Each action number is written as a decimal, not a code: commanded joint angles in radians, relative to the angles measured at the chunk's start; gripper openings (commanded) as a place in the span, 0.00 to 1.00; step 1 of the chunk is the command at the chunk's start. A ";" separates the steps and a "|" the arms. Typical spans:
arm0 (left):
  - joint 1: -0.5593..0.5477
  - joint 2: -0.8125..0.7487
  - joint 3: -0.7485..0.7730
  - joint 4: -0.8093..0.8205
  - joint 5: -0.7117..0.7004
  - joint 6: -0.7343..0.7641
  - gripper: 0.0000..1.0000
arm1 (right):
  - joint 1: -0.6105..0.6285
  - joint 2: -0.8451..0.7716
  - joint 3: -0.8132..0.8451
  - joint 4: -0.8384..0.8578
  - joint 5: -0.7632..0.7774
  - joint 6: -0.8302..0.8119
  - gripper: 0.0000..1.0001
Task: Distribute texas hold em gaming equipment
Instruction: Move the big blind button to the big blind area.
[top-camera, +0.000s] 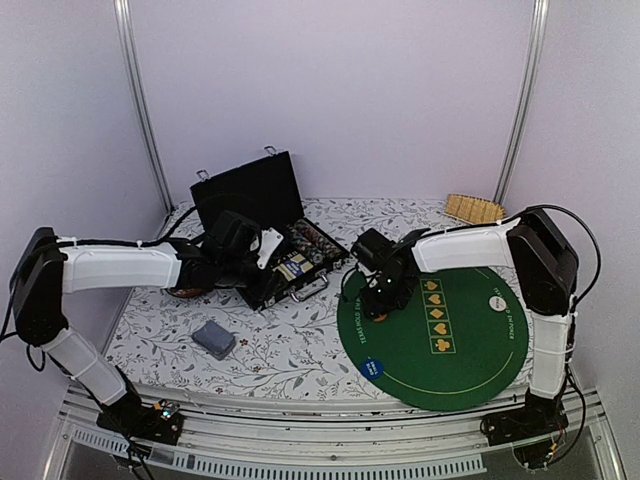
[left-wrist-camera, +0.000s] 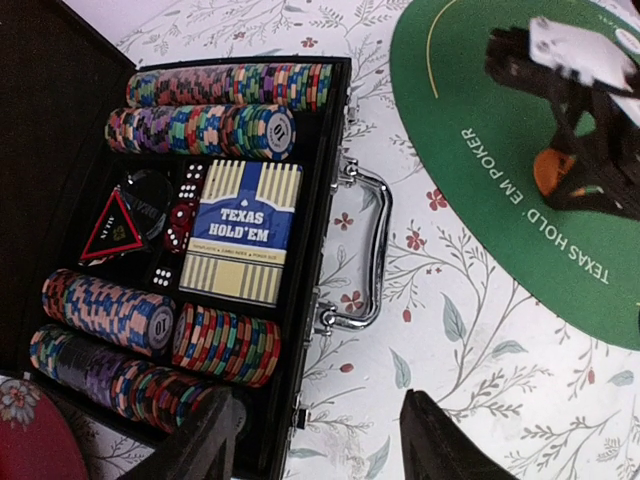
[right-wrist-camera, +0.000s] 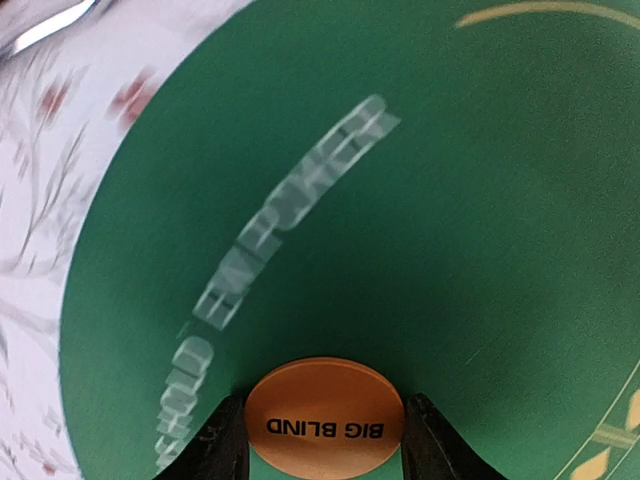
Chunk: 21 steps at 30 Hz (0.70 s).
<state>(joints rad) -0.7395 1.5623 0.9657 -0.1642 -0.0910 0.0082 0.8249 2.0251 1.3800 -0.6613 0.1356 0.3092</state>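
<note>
An orange "BIG BLIND" button disc (right-wrist-camera: 325, 415) is pinched edge to edge by my right gripper (right-wrist-camera: 325, 440), low over the left part of the green poker mat (top-camera: 460, 350). A blue disc (top-camera: 372, 367) and a white disc (top-camera: 497, 301) lie on that mat. The black case (top-camera: 262, 205) stands open with rows of striped poker chips (left-wrist-camera: 230, 85) and a "Texas Hold'em" card box (left-wrist-camera: 240, 230) inside. My left gripper (left-wrist-camera: 320, 440) hangs open over the case's front edge, holding nothing. A grey-blue card deck (top-camera: 213, 338) rests on the cloth.
The case's metal handle (left-wrist-camera: 365, 250) sticks out toward the mat. A dark-red dish (left-wrist-camera: 30, 440) sits left of the case. Red dice (left-wrist-camera: 180, 215) and a black triangle piece (left-wrist-camera: 115, 225) lie in the case. A woven mat (top-camera: 474, 208) is at the back right.
</note>
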 joint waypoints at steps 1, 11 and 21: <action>0.000 -0.033 -0.015 -0.015 -0.018 -0.010 0.59 | -0.122 0.130 0.049 0.047 0.093 -0.067 0.43; 0.011 -0.062 -0.025 -0.040 -0.019 -0.044 0.59 | -0.284 0.283 0.252 0.027 0.098 -0.106 0.44; 0.023 -0.061 -0.006 -0.058 -0.018 -0.056 0.60 | -0.334 0.308 0.330 0.027 0.089 -0.111 0.51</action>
<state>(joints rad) -0.7280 1.5166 0.9531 -0.2050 -0.1066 -0.0372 0.5159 2.2520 1.6924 -0.5785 0.1673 0.2218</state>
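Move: The right hand already pinches the orange big blind button flat at the mat's left side. The big blind spot, by the yellow arc near the mat's far-left rim, is about 17 cm ahead and 7 cm right of it, level with the mat. The blue small blind button lies some 15 cm back and 3 cm left, the printed card column's middle straight to the right about 14 cm, the chip case's middle 18 cm ahead and 26 cm left. From the left hand the spot is roughly 17 cm ahead, 35 cm right and 11 cm lower. Keeping the big blind button pinched by its rim between the two fingertips, the right hand sweeps forward about 16 cm and some 7 cm to the right, staying low at one height so that the button slides over the green mat towards the yellow arc at its far-left part, away from the small blind button. The sweep is quick at first and eases off over its second half, while the hand turns about 15 degrees clockwise and the downward fingers swing their tips slightly forward; the fingers neither open nor close. ##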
